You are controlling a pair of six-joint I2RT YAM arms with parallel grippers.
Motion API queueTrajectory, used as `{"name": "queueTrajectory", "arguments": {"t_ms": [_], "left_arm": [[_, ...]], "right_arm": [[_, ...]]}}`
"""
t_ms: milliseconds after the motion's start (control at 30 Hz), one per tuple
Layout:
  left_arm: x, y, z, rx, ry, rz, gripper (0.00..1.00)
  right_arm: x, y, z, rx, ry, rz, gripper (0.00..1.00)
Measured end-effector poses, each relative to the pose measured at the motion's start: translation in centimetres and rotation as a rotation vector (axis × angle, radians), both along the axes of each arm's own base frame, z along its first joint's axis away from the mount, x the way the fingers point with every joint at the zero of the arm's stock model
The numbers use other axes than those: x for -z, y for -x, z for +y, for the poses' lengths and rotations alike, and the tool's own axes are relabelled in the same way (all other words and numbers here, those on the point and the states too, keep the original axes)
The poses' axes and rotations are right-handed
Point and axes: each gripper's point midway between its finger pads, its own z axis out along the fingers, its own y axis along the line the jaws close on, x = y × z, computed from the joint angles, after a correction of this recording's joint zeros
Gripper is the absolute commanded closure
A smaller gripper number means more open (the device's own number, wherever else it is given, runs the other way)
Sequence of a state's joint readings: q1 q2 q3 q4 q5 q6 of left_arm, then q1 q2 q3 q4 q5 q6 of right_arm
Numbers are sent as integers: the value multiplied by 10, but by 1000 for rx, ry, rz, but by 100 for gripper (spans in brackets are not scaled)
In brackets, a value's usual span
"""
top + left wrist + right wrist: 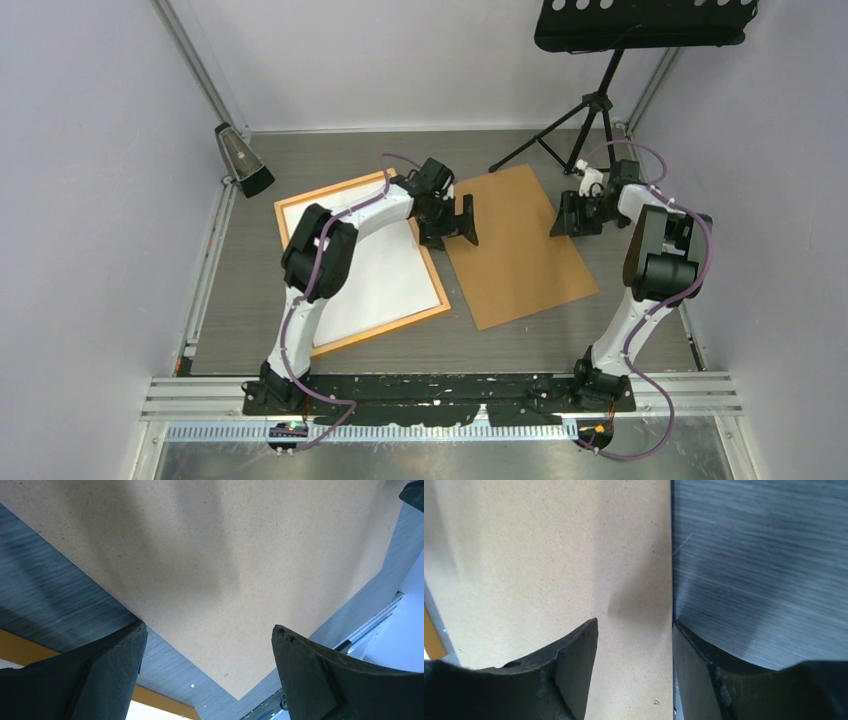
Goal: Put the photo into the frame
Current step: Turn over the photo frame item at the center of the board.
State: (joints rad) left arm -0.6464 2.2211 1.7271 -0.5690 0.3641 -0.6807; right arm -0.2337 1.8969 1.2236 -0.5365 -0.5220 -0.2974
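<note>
The orange frame point(385, 330) lies flat at the left of the table. Inside it lies the photo point(375, 275), showing only a plain white face. My left gripper point(452, 222) hovers open over the left edge of the brown backing board point(515, 250), past the frame's right rim. In the left wrist view its fingers point(110, 665) stand wide apart above the board's corner point(225, 555), with a strip of frame point(160, 702) below. My right gripper point(634, 625) stands open astride the board's right edge point(549, 555), one finger over the board and the other over the table beside it.
A black tripod stand point(590, 110) rises at the back right, its legs close behind the board. A small black lamp-like object point(242, 160) sits at the back left. Grey walls close in on the table point(240, 300) on three sides.
</note>
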Motion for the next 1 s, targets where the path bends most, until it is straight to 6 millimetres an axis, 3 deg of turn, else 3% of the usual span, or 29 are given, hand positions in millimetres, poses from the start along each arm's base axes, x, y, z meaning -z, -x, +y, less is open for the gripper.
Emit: {"name": "queueTrajectory", "arguments": {"t_ms": [367,500,567,767,1000], "left_arm": [[-1,11,-3,-34,37,76,0],[-2,15,-2,-33,41,88,0],[-1,17,-1,-32,38,97,0],[-2,19,0,-28,35,105,0],[-6,22,-1,-13,50,111,0]], "right_arm": [[-1,-6,-5,-21,-83,-11,57],[-12,-3,-4,-28,-92,-20,60],[-27,-2,-2,-37,-94,-45,62],[-107,6,15,-91,-128,-182,63],[-194,20,69,-262,-178,-399,64]]}}
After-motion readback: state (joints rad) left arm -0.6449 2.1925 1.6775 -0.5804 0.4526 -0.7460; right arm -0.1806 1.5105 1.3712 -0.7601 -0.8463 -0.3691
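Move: The brown board lies flat, its right edge already between the right hand's open fingers; its middle is about 11 cm left of that hand, 3 cm back and 2 cm below. From it, the wooden frame is some 43 cm left and 7 cm back, the music stand's legs roughly 13 cm ahead and 7 cm right. From the left hand, low at the board's left edge, the board's middle lies about 12 cm right and 1 cm back. Right hand pinches the board's right edge and lifts it about 19 cm, veering left; left fingers stay low opposite. ##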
